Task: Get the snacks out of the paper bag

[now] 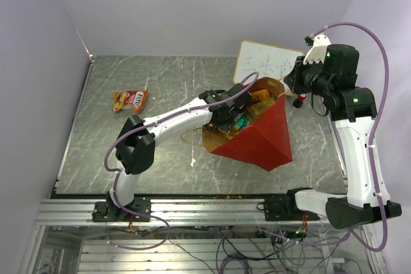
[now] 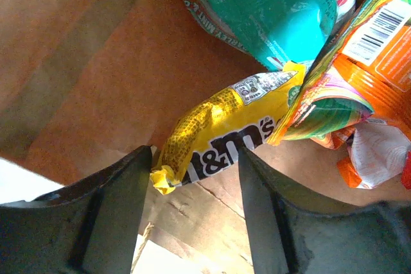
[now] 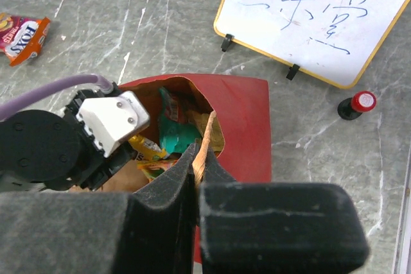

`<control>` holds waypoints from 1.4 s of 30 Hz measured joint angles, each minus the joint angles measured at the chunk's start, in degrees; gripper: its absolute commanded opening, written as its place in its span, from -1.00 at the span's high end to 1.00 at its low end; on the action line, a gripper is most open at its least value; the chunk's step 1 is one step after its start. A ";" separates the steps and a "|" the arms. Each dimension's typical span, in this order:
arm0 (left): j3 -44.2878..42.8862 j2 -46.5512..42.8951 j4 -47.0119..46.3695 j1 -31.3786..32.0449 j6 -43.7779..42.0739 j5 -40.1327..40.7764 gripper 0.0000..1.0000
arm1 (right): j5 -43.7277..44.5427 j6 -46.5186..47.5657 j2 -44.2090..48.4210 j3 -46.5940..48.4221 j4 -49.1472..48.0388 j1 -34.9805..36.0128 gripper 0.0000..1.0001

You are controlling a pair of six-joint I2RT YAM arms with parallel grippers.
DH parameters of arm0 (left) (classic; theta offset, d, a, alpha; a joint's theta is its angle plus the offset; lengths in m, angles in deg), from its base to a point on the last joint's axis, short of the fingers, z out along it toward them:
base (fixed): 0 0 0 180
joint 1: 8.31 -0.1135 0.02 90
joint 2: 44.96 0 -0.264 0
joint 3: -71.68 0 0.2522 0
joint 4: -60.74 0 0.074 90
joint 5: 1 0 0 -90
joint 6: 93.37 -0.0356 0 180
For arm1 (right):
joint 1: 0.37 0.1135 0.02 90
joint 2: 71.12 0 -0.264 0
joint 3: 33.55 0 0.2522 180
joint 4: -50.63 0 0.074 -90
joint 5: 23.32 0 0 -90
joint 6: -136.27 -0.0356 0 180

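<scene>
The red paper bag (image 1: 263, 138) lies open on the table with its brown inside showing. My left gripper (image 1: 226, 119) is inside its mouth. In the left wrist view it (image 2: 194, 158) is open, with the end of a yellow M&M's packet (image 2: 218, 133) between its fingertips. A teal packet (image 2: 282, 17) and an orange packet (image 2: 379, 56) lie just beyond. My right gripper (image 1: 290, 85) is shut on the bag's cord handle and holds it up. The right wrist view shows the bag (image 3: 241, 120) and the left gripper (image 3: 96, 133) inside it.
One orange-red snack packet (image 1: 130, 100) lies on the table at the far left. A small whiteboard (image 1: 266, 62) stands behind the bag. A red-capped dark bottle (image 3: 356, 104) stands next to it. Walls close off the table on the left, back and right.
</scene>
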 measured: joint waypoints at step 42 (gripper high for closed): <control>-2.49 -22.82 3.08 -11.34 9.62 -9.70 0.86 | -6.54 36.06 -7.34 11.98 7.04 10.69 1.00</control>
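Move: The yellow M&M's pack lies right under the left hand's open fingers: its near end is between the tips, its middle about 3 cm to the right, 1 cm ahead and 3 cm down. The teal pack is some 8 cm to the hand's right and 3 cm ahead, the orange pack about 8 cm right and 3 cm back, both roughly 4 cm lower. For the right hand the M&M's pack is about 16 cm left, 1 cm back and 25 cm below. The left fingers close on the near end of the M&M's pack while dipping a little deeper, then lift it out of the bag's mouth, ending about 18 cm higher and 7 cm to the left, the fingers swinging to point more to the right. The right hand keeps its pinch on the bag's rim and late on goes some 6 cm left, turning counter-clockwise and rolling. ##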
